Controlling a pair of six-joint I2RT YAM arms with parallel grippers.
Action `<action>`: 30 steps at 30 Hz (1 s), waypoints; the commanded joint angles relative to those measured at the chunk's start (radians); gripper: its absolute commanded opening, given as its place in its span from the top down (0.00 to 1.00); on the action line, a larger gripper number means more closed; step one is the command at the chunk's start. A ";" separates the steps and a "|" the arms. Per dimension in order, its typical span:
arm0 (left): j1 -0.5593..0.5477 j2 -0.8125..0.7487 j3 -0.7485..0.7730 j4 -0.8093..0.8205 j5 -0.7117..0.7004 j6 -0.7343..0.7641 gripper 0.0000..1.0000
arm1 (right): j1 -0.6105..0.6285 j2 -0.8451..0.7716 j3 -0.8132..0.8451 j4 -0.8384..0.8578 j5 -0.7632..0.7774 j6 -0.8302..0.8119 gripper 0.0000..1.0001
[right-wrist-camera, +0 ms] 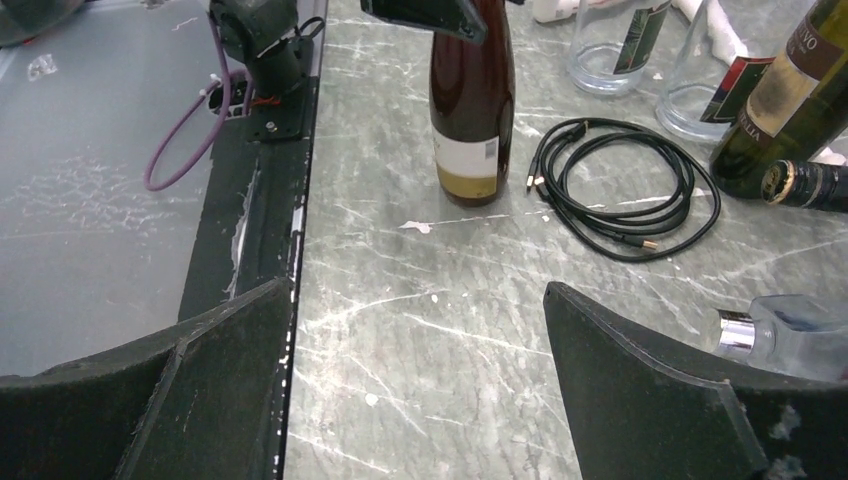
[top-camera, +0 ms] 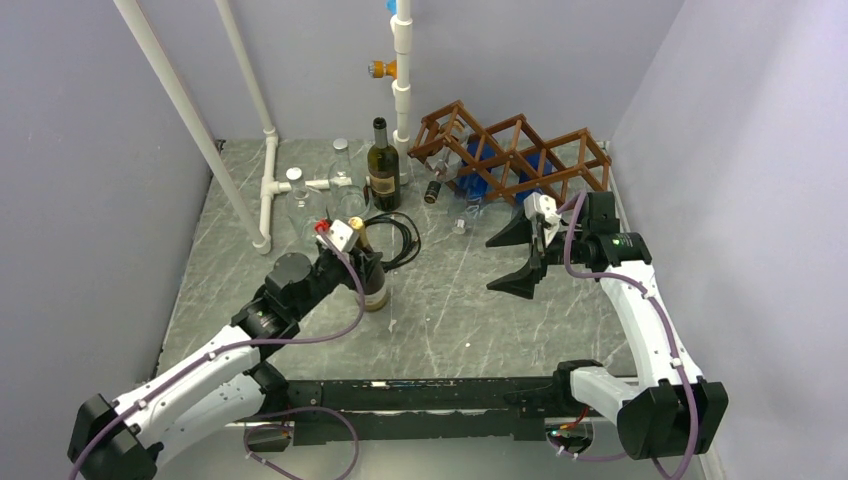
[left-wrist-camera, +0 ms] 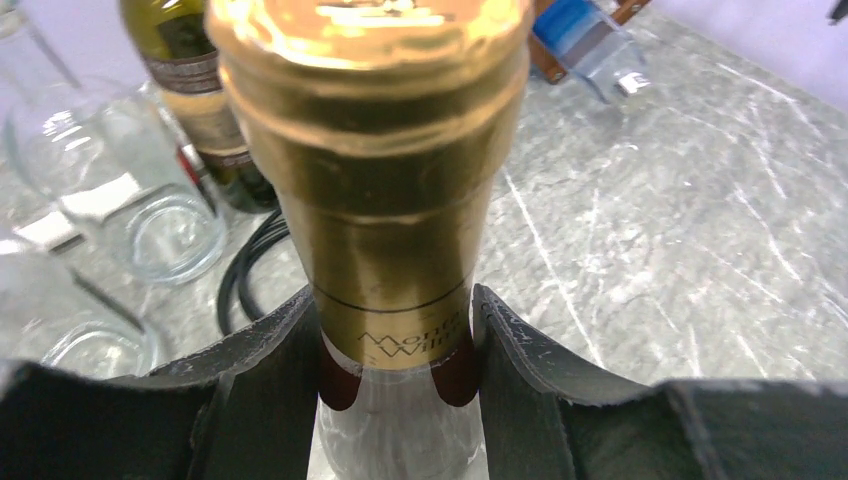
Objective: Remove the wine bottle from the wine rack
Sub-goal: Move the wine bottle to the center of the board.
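Note:
A dark wine bottle with a gold foil neck stands upright on the marble table, left of centre. My left gripper is shut on its neck just below the foil, one pad on each side. The right wrist view shows the same bottle standing with a pale label. The brown wine rack stands at the back right, with blue bottles and a dark bottle neck poking out. My right gripper hovers in front of the rack, wide open and holding nothing.
A green wine bottle stands at the back centre. Clear glass jars and white pipes are at the back left. A coiled black cable lies behind the held bottle. A clear bottle with a silver cap lies near my right fingers.

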 commanded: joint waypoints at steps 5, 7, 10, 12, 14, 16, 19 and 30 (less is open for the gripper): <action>0.157 -0.085 0.127 0.099 -0.021 0.050 1.00 | -0.008 -0.008 -0.012 0.042 -0.037 -0.020 0.00; 0.208 -0.082 0.140 0.084 -0.008 0.050 1.00 | -0.010 -0.007 -0.013 0.041 -0.035 -0.023 0.00; 0.272 -0.080 0.151 0.068 0.004 0.046 1.00 | -0.011 -0.007 -0.013 0.039 -0.033 -0.027 0.00; 0.318 -0.081 0.158 0.057 0.010 0.042 1.00 | -0.011 -0.005 -0.013 0.034 -0.030 -0.033 0.00; 0.365 -0.087 0.164 0.044 0.019 0.040 1.00 | -0.011 -0.003 -0.011 0.028 -0.029 -0.040 0.00; 0.421 -0.092 0.168 0.037 0.031 0.031 1.00 | -0.011 -0.001 -0.011 0.028 -0.029 -0.041 0.00; 0.503 -0.095 0.173 0.029 0.076 0.017 1.00 | -0.012 -0.001 -0.011 0.027 -0.028 -0.042 0.00; 0.658 -0.070 0.173 0.048 0.080 0.047 1.00 | -0.011 0.001 -0.013 0.028 -0.023 -0.042 0.00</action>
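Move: The left hand already holds the gold-capped wine bottle by the neck; the open tabletop it is carried to lies about 18 cm to its left, 7 cm ahead and some 23 cm below. The nearer glass bottle stands roughly 18 cm ahead and 15 cm left, the second glass bottle 25 cm ahead and 6 cm left, and the black cable coil 16 cm ahead and 3 cm right. From the right hand, that open spot is about 46 cm left and 8 cm ahead. Keeping its pinch on the neck just under the gold cap, the left hand sweeps the upright wine bottle steadily to the left by about 18 cm and forward by some 6 cm at level height, away from the middle of the table towards the open area in front of the nearer glass bottle. Along the way the wrist swings some 30 degrees counter-clockwise, so that the fingers go from pointing forward and right to nearly straight forward, and the travel eases off at the end. ##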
